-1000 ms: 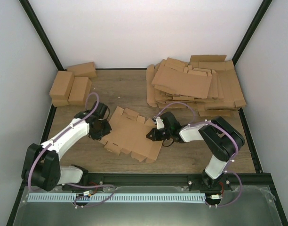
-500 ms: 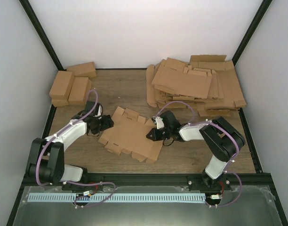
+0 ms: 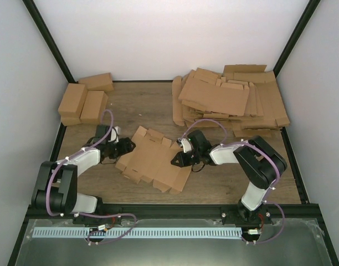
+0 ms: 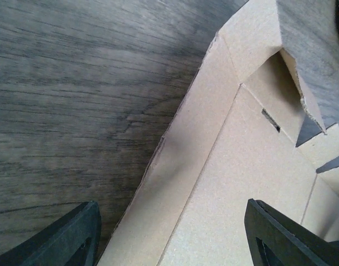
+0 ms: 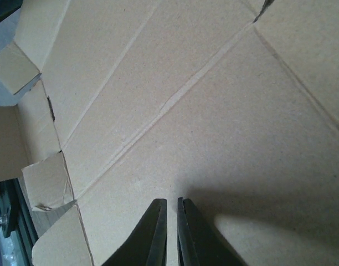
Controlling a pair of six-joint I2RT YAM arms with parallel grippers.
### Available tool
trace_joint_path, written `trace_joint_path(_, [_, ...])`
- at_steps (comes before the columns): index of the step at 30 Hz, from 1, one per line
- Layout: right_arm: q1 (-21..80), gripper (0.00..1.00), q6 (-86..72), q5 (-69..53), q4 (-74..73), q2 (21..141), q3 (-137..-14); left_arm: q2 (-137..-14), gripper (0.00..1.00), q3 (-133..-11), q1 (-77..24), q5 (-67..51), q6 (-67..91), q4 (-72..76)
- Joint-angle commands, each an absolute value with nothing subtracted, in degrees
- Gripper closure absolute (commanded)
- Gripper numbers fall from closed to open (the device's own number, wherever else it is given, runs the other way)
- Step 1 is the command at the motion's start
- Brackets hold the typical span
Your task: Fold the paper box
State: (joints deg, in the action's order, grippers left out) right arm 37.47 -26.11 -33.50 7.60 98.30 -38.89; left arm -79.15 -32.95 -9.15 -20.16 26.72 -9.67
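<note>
The paper box (image 3: 153,162) lies flat and unfolded on the wooden table, flaps spread around it. My left gripper (image 3: 124,146) stands open at the sheet's left edge. In the left wrist view its fingers (image 4: 67,239) straddle the long side flap of the paper box (image 4: 241,166) without touching it. My right gripper (image 3: 175,159) is shut, its tips resting on the right part of the sheet. From the right wrist, the gripper (image 5: 170,206) has nothing between its fingers, which point down onto the creased panel of the paper box (image 5: 186,105).
A big heap of flat cardboard sheets (image 3: 230,100) fills the back right. Folded brown cartons (image 3: 83,102) stand at the back left. A black frame rail (image 3: 175,210) runs along the near edge, and white walls close in the sides.
My left gripper has opened and let go of the sheet's left edge, and its fingers have moved slightly forward. My right gripper has stayed shut on the sheet.
</note>
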Motion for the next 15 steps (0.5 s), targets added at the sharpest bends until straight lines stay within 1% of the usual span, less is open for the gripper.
trace_joint_path(1, [37.84, 0.93, -25.99, -36.78, 6.57, 99.92, -40.27, -80.49, 0.27, -31.65, -7.47, -27.88, 26.08, -3.25])
trace_joint_path(2, [37.8, 0.93, -26.05, -36.86, 6.62, 100.07, -40.27, -80.96, 0.3, -31.72, -7.13, -28.5, 25.92, -3.25])
trace_joint_path(6, [37.79, 0.93, -26.01, -36.83, 6.52, 100.37, -40.23, -82.5, 0.46, -31.99, -6.85, -33.0, 25.55, -2.31])
trace_joint_path(8, [37.77, 0.93, -25.79, -36.59, 6.27, 100.35, -40.25, -82.56, 0.51, -31.83, -6.86, -35.52, 26.2, -1.12])
trace_joint_path(11, [37.84, 0.93, -25.66, -36.24, 5.85, 100.22, -40.25, -82.0, 0.63, -31.98, -6.99, -37.61, 26.25, -1.37])
trace_joint_path(15, [37.79, 0.93, -25.46, -35.98, 5.42, 100.18, -40.54, -79.8, 0.66, -32.47, -8.76, -36.99, 25.86, -4.18])
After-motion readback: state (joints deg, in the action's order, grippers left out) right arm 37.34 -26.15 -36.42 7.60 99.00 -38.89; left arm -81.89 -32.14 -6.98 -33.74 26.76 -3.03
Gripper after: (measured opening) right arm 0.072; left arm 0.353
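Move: Just below the open left fingers, some 2 cm down and about 1 cm left of their midpoint, lies the paper box's long left flap. From this hand the main panel's middle is about 5 cm back and 10 cm right, the far tab about 5 cm ahead and 11 cm right, and the near tab some 12 cm back and 2 cm right. From the right hand, the flap lies roughly 6 cm ahead, 20 cm left and 1 cm lower. Closing to about half its former opening around the long left flap, the left hand swings the flap's outer edge up between its fingers, going some 2.5 cm right towards the main panel and then also rising about 1 cm, rolling some 10 degrees so its left side dips. The right hand, fingers still shut, stays at the main panel, holding it down, and barely creeps back. ##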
